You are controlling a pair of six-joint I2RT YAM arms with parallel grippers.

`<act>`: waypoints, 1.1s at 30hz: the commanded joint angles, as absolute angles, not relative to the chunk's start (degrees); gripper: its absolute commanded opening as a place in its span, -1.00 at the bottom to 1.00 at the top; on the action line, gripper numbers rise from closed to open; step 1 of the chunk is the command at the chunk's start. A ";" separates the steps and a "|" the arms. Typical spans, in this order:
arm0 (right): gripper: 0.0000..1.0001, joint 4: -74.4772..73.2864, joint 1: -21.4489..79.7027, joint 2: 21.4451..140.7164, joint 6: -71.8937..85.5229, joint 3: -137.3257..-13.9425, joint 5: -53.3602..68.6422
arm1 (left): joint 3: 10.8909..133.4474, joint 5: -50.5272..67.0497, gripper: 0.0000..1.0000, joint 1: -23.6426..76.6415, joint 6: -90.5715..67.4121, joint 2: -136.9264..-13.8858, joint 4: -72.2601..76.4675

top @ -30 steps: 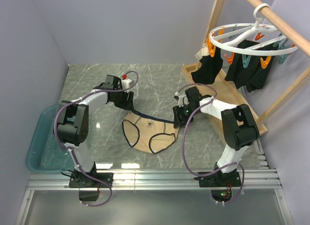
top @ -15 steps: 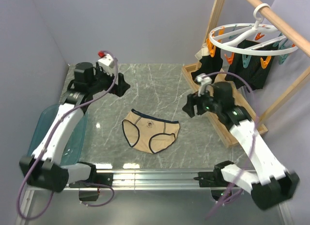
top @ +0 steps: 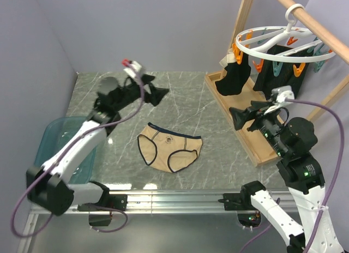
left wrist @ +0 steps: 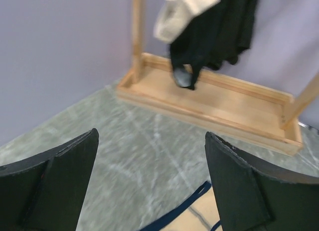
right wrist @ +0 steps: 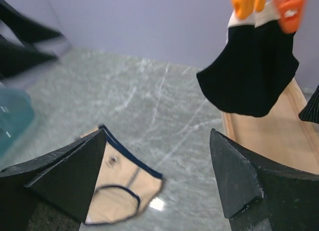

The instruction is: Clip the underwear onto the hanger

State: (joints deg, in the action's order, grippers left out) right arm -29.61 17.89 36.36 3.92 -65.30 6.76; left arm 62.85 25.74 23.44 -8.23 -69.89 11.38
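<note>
The beige underwear (top: 169,149) with dark trim lies flat on the marble table, held by nothing. One corner of it shows in the left wrist view (left wrist: 204,216), and most of it in the right wrist view (right wrist: 117,191). The white ring hanger (top: 283,46) hangs from the wooden rod at top right, with orange clips (right wrist: 259,2) and teal ones. My left gripper (top: 160,95) (left wrist: 151,136) is open and empty, raised above the table behind the underwear. My right gripper (top: 237,118) (right wrist: 157,134) is also open and empty, raised to the right of the underwear, below the hanger.
Black garments (top: 232,78) hang from the hanger's clips. The wooden rod frame's base tray (top: 245,127) lies along the right side, its rod (top: 311,24) overhead. A teal basin (top: 46,149) sits at the left table edge. Purple walls close in on both sides.
Both grippers were down at the underwear's top edge a second ago. They have opened, let go and risen away, left arm back, right arm to the right. The underwear stays flat.
</note>
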 commanded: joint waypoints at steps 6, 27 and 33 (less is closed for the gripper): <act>0.72 -25.31 17.40 39.71 18.53 -74.08 2.11 | 75.31 21.81 0.78 38.66 -3.69 -89.28 34.34; 0.10 -16.52 20.65 59.67 16.09 -84.90 -14.49 | 111.00 11.52 0.40 49.30 -13.27 -126.82 58.79; 0.08 -14.94 20.74 60.12 16.00 -84.73 -15.91 | 114.69 10.46 0.35 49.66 -14.94 -130.33 60.55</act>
State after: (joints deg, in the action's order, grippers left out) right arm -19.53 20.49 60.90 17.02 -81.76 -12.84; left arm 110.30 11.92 49.32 -12.84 -129.97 54.81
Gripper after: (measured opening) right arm 0.544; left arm 0.676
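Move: An empty orange clip on the hanger's near rim lies about 32 cm to the left hand's right, 6 cm ahead and 9 cm higher; from the right hand, some 17 cm ahead, 7 cm right and 7 cm up. From the right hand, the hanging sock is about 15 cm ahead, 2 cm right and 3 cm lower, and the dark garment some 16 cm ahead, 16 cm right and 3 cm lower. The left hand sweeps about 29 cm to the right, over the table to the hanger's rim, edging some 5 cm forward, dipping slightly and then rising as its fingers tilt upward. The right hand first rises and then reaches forward about 11 cm towards the same orange clips, rolling its left side up and turning clockwise some 15 degrees; both grippers narrow partway but stay open, and contact with a clip can't be made out. ##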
